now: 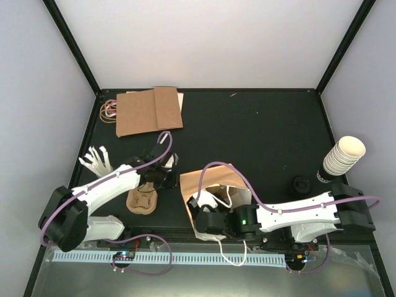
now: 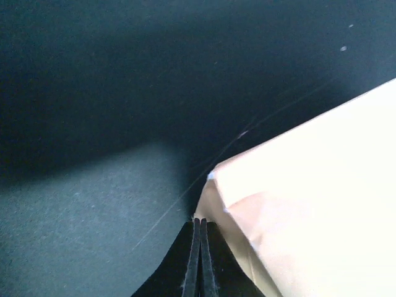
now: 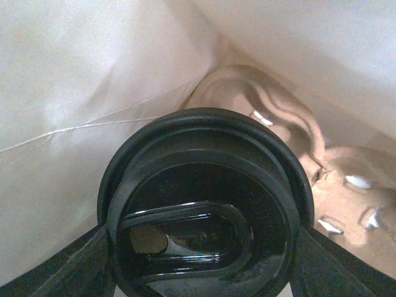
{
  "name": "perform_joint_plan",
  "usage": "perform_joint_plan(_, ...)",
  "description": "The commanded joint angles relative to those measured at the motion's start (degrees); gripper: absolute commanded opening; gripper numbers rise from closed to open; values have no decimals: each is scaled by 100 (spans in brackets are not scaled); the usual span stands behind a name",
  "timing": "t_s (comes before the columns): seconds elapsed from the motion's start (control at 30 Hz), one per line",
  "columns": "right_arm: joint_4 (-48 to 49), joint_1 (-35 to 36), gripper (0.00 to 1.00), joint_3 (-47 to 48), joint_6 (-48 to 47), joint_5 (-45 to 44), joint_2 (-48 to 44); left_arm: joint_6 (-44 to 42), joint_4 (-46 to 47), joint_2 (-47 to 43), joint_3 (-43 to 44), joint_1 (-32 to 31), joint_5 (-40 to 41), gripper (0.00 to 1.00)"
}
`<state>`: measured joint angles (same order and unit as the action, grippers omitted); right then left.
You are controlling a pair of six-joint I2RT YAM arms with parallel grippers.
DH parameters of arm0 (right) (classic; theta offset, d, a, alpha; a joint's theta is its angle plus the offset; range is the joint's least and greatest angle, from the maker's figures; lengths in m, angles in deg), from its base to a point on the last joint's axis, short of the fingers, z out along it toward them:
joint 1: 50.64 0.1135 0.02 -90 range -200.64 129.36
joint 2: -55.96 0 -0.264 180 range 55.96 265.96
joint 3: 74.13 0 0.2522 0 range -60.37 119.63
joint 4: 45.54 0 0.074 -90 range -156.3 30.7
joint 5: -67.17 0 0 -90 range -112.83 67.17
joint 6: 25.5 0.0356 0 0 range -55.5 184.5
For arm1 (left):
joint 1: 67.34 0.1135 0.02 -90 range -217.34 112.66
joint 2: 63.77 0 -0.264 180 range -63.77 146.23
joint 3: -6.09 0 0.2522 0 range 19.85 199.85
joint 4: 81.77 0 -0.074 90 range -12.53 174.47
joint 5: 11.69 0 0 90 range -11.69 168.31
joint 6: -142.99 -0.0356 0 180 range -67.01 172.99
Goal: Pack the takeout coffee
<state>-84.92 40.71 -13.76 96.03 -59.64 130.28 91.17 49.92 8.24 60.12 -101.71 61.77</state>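
A takeout coffee cup with a round black lid (image 3: 204,204) fills the right wrist view. My right gripper (image 3: 201,272) grips it, one finger (image 3: 93,260) at each side of the lid. Cup and gripper (image 1: 207,213) are inside an open brown paper bag (image 1: 210,182), above a brown pulp tray (image 3: 346,185) on the bag's floor. A second black-lidded cup (image 1: 302,184) stands on the table to the right. My left gripper (image 2: 199,224) is shut, its tips pinched on the bag's rim corner (image 2: 213,179) at the bag's far left side (image 1: 167,164).
Another pulp tray (image 1: 142,201) lies under the left arm. A stack of cream paper cups (image 1: 343,158) stands at the right edge. Flat brown bags (image 1: 148,111), rubber bands (image 1: 109,110) and white cutlery (image 1: 96,161) lie at the left.
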Motion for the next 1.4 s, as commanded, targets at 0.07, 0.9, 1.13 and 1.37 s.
perform_joint_plan(0.07, 56, 166, 54, -165, 299, -31, 348, -51, 485, -2, 457, -112, -33, 2)
perform_joint_plan(0.9, 14, 556, 53, -122, -25, -1676, 1064, -1613, -962, 1550, 2885, 484, 384, 33)
perform_joint_plan(1.13, -69, 559, 54, -54, -179, -1916, 1119, -1855, -1187, 2297, 3426, 465, 41, 45)
perform_joint_plan(1.37, -116, 555, 54, -93, -469, -2101, 930, -1956, -1146, 2612, 3408, 371, -248, 49)
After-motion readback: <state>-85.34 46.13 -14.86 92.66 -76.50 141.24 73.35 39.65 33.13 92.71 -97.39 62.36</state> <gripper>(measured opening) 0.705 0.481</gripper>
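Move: The bag, mouth tipped back towards the robot, surrounds the right hand, which already holds the lidded black cup inside; the carrier in its bottom lies about 8 cm ahead, 3 cm left and 8 cm below. The spare carrier is some 8 cm ahead and 29 cm left of it, 12 cm down. From the shut left hand, the bag's far left corner is 2 cm ahead, 5 cm right, about level; the spare carrier lies 10 cm left, 2 cm back, 5 cm lower. The lidded cup stays gripped inside the bag while the right hand sinks some 3 cm and swings its fingers about 20 degrees, from left towards straight forward. Starting beside the bag's left edge, the left hand edges right, rises, passes forward and comes partly down again just beyond the far left corner, 11 cm farther out in all, its shut fingers opening to about half. ##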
